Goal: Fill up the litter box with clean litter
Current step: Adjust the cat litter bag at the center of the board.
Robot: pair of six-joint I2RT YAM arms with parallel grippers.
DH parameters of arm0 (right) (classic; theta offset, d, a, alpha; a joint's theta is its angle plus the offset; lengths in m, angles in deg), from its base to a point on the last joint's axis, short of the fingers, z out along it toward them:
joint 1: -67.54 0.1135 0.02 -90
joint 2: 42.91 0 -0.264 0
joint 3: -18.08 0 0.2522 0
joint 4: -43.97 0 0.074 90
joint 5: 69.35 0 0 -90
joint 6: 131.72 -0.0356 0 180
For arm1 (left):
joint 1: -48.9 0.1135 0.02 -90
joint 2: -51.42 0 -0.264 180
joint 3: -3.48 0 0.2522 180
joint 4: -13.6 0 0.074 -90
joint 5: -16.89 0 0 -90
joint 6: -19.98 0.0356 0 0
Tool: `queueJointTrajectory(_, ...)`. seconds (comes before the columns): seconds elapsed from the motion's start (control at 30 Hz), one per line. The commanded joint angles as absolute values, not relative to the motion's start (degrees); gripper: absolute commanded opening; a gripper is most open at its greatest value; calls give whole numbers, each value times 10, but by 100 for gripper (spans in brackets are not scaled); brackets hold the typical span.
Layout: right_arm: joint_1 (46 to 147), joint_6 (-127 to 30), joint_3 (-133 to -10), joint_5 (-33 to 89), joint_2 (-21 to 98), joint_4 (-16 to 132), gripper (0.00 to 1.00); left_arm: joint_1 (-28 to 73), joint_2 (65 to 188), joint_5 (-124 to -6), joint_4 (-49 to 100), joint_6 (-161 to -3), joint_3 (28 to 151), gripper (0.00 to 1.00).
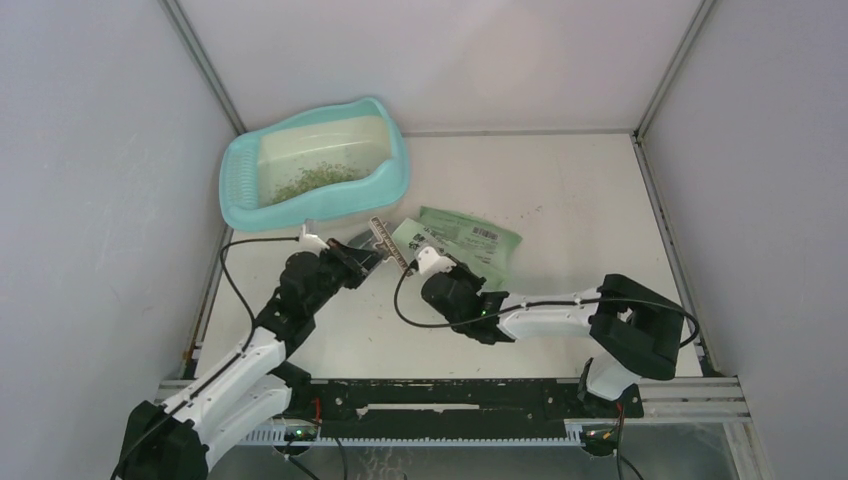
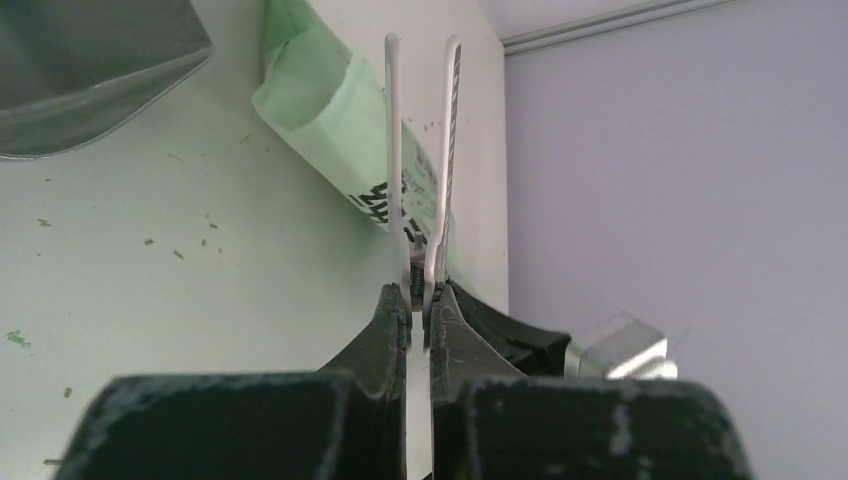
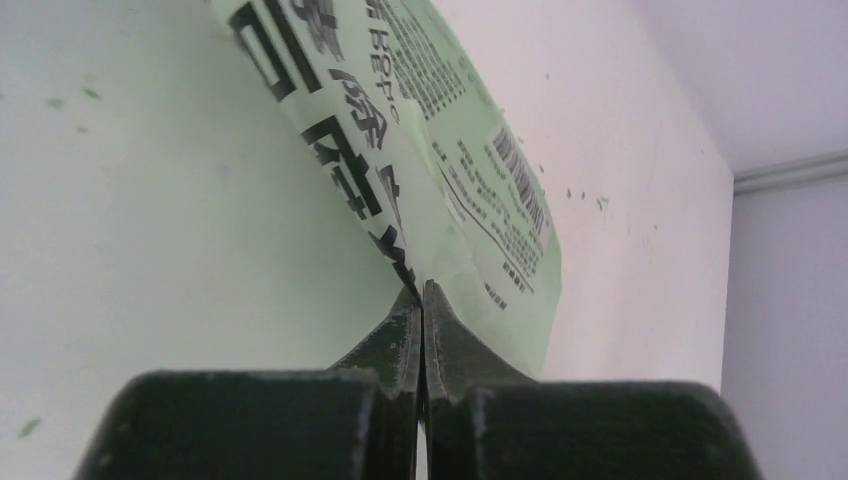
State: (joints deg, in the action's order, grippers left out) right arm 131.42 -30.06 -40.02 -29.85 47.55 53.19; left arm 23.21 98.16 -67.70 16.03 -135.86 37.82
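Observation:
The turquoise litter box [image 1: 392, 172] stands at the far left of the table with a thin patch of litter [image 1: 315, 180] on its cream floor. Just in front of it, my left gripper [image 1: 366, 254] [image 2: 420, 296] is shut on a metal clip [image 2: 395, 150] with two thin prongs, which point toward the green printed bag [image 1: 475, 240] [image 2: 325, 105]. My right gripper [image 1: 420, 258] [image 3: 422, 296] is shut on the near edge of that bag [image 3: 470, 190], held up above the table.
A grey metal scoop [image 2: 90, 70] lies on the table left of the clip. Loose crumbs of litter [image 2: 150, 240] are scattered on the white tabletop. Grey walls close in on the left, back and right.

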Motion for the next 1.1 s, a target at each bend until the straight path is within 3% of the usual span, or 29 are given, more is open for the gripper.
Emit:
queueJointTrajectory(0.0,1374,-256,-413,-357,465,405,0,238,947,-671,167,-1380,367,2)
queueJointTrajectory(0.23,1449,-270,-424,-420,508,362,0,237,961,-689,190,-1368,369,2)
queueJointTrajectory(0.53,1498,-443,-453,-445,518,470,0,233,989,-707,196,-1371,357,4)
queueJointTrajectory(1.07,1515,-506,-517,-484,574,509,0,212,862,-764,355,-1391,351,4)
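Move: The right hand already pinches the bag's near edge; the litter bag's middle lies about 7 cm ahead, 4 cm left and 4 cm below. The clip to which the edge is being offered stands some 17 cm left, 6 cm ahead and 6 cm higher. The left hand holds that clip, its middle 3 cm ahead and 2 cm right; from that hand the bag's middle is 4 cm ahead, 15 cm right and 13 cm below, the scoop 5 cm ahead, 3 cm left and 14 cm below. Leftward and back, quickly at first and then slowing, the shut right hand drags the pinched bag edge about 11 cm across the board towards the robot, its left side rolling up and its fingertips tilting up some 10 degrees. The left hand keeps the clip squeezed open, rises slightly, then sinks about 4 cm and eases back and left. ##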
